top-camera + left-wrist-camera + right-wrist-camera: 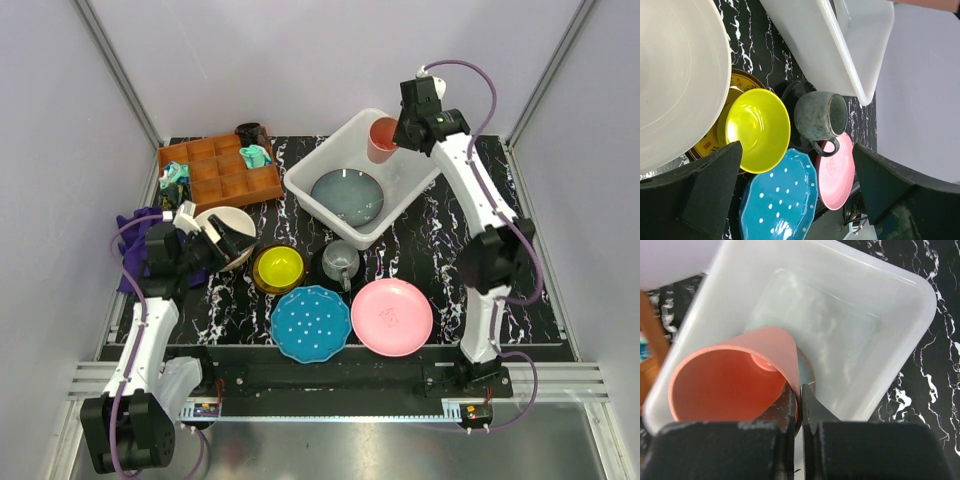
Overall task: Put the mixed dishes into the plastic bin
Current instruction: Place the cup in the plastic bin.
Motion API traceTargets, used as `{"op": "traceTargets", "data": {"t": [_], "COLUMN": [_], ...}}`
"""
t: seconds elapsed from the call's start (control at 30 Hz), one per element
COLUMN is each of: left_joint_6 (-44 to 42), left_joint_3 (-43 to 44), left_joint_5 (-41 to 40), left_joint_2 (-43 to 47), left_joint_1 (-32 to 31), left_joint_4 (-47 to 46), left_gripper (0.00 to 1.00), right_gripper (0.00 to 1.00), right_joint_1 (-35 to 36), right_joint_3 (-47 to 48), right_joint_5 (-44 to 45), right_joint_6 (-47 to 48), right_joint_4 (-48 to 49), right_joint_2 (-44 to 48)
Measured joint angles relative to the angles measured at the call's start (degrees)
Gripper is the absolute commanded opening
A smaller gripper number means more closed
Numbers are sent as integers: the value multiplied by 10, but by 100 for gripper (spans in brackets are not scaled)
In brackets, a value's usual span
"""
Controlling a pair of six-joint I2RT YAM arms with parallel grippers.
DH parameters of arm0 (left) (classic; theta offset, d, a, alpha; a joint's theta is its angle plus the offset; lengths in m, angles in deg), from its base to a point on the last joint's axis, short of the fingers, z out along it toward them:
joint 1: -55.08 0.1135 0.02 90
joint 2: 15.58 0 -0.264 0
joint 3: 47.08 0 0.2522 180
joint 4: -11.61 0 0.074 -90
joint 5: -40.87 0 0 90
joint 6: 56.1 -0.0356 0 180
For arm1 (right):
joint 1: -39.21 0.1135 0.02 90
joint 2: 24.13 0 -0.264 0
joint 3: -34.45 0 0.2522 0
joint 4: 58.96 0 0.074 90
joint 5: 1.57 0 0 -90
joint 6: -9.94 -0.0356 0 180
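My right gripper (400, 133) (800, 400) is shut on the wall of the pink cup (381, 140) (730, 375), held tilted over the far end of the plastic bin (300, 190) (910, 330). A grey-blue plate (347, 196) lies inside the bin. My left gripper (218, 240) (797, 192) is open beside the cream bowl (236, 226) (675, 75), gripping nothing. On the table sit the small yellow bowl (277, 267) (757, 130), the grey mug (341, 260) (820, 116) on a black saucer (792, 92), the blue dotted plate (310, 323) (780, 197) and the pink plate (391, 316) (837, 175).
A brown wooden compartment tray (220, 170) with small items stands at the back left, with a black object (248, 132) behind it. A purple cloth (135, 225) lies at the left edge under my left arm. The yellow bowl rests on a brown patterned dish (710, 145).
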Motion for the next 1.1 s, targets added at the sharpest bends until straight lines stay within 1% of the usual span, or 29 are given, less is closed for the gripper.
{"op": "traceTargets", "data": {"t": [0.17,0.3,0.6,0.97,1.1], "left_joint_6": [0,0,2,2,2], "left_joint_3": [0,0,-10,-15,-21], "left_joint_5": [0,2,4,6,6], "left_joint_2": [-13,-24,-35,-37,-37], "left_joint_1": [0,0,0,0,0], "left_joint_4": [-1,-3,-23,-32,-35], "left_gripper": [95,95,95,95,95], "right_gripper": [0,0,0,0,8], "right_joint_1": [-42,-74,-130,-132,-134], "right_joint_3": [122,165,172,172,172], "right_joint_5": [-2,-1,-3,4,5], "right_joint_6": [4,6,5,7,8], "right_joint_4": [-47,-66,-83,-87,-87], "right_joint_2": [-133,-176,-212,-256,-258]}}
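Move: About 4 cm ahead of the right hand, 8 cm to its right and roughly 21 cm below lies the cup's place, inside the bin's right corner. The cup already hangs from the fingers by its rim, its middle some 4 cm left and 5 cm down. The plastic bin's middle is about 8 cm left and 3 cm back, the grey plate in it 13 cm left and 5 cm back. For the left hand that corner is some 27 cm ahead and 44 cm right. Swinging the cup down and to the right into the bin's right corner, the right hand first dives forward and down, slides right level with the far rim's end, then sinks almost straight: about 15 cm down, 12 cm right and 6 cm forward in all. Fingers keep their pinch on the rim while the wrist tips down some 15 degrees and turns slightly clockwise. ##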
